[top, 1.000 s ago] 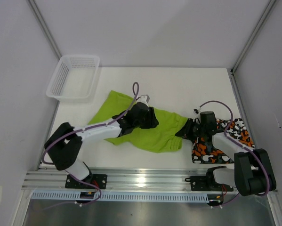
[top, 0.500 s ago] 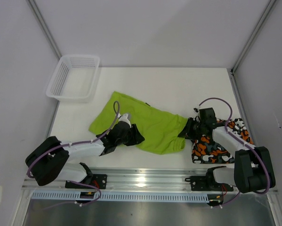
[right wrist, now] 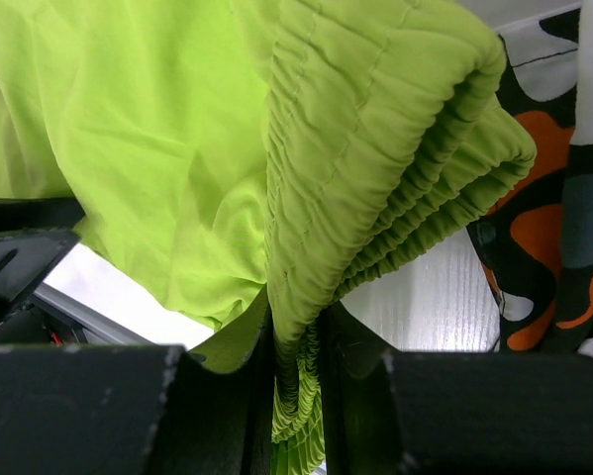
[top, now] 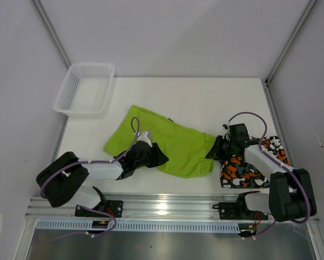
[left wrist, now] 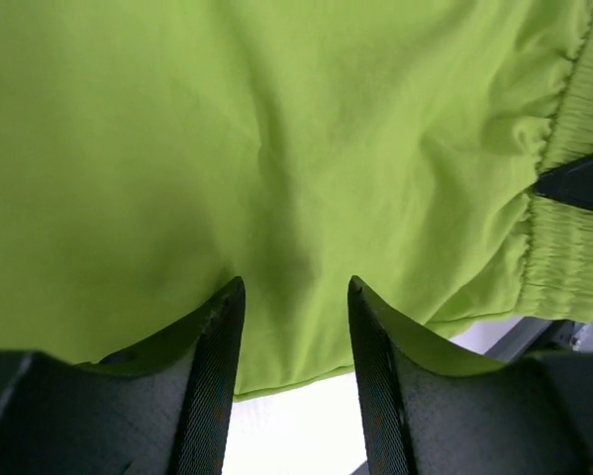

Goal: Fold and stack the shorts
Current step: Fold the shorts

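Note:
The lime green shorts (top: 178,143) lie spread across the middle of the table. My right gripper (top: 213,151) is shut on their gathered elastic waistband (right wrist: 375,119) at the right end, the bunched cloth squeezed between its fingers (right wrist: 296,336). My left gripper (top: 157,157) sits low at the shorts' near edge. Its jaws stand open (left wrist: 294,289), with the green cloth (left wrist: 276,148) at the fingertips and bare white table between them. The camouflage shorts (top: 248,168) lie folded at the right, beside the right arm, and show in the right wrist view (right wrist: 563,198).
A white mesh basket (top: 83,89) stands at the table's far left corner. The aluminium rail with both arm bases (top: 162,206) runs along the near edge. White walls close in the table on three sides.
My left gripper has drawn back from over the middle of the green shorts to their near edge. The right gripper keeps its hold on the waistband and has barely moved.

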You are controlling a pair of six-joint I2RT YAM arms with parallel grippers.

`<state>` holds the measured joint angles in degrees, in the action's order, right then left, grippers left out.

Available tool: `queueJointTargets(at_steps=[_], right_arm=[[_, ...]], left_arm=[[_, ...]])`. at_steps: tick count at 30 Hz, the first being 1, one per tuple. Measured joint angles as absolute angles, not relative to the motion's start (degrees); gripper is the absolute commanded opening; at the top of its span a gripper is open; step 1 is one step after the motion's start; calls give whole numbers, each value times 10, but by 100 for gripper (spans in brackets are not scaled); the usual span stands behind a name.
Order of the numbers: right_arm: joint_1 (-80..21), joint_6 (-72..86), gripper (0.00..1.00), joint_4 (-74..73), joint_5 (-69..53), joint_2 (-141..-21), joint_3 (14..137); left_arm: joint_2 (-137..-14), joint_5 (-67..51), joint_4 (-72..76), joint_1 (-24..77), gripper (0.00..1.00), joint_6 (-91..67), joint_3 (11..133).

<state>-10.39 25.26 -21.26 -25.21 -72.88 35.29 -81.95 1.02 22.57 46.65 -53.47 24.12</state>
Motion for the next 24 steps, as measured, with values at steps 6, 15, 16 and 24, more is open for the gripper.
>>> queueJointTargets(at_steps=[6,15,16,24], right_arm=[[-104,247,0,-218,-251,-729,354],[-109,248,0,-218,-253,-729,354],[-111,248,0,-218,-252,-729,354],[-127,253,0,-220,-250,-729,354]], left_arm=[[-752,16,164,466,52,-523,281],[-816,27,134,441,51,-492,442],[-832,26,135,431,51,-489,454],[-965,51,147,378,50,-480,503]])
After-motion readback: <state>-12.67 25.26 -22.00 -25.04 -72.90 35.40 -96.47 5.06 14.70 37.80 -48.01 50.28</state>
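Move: The far edge of the green shorts, at its little black tag, lies about 17 cm ahead of the left hand, 4 cm to its right and some 2 cm lower. The bunched waistband in the right gripper is about 21 cm to the left hand's right and 1 cm ahead; the shorts' far left corner is 23 cm ahead and 14 cm left. From the right hand, the tag edge lies about 17 cm ahead, 18 cm left and 3 cm lower. Up and then forward in an arc, the left hand lifts about 11 cm from low over the near edge of the green shorts, passes over the cloth and sinks again by 6 cm towards the tagged far edge, some 13 cm farther out; its fingers stay half open. The right hand keeps its pinch on the waistband, all but still. ##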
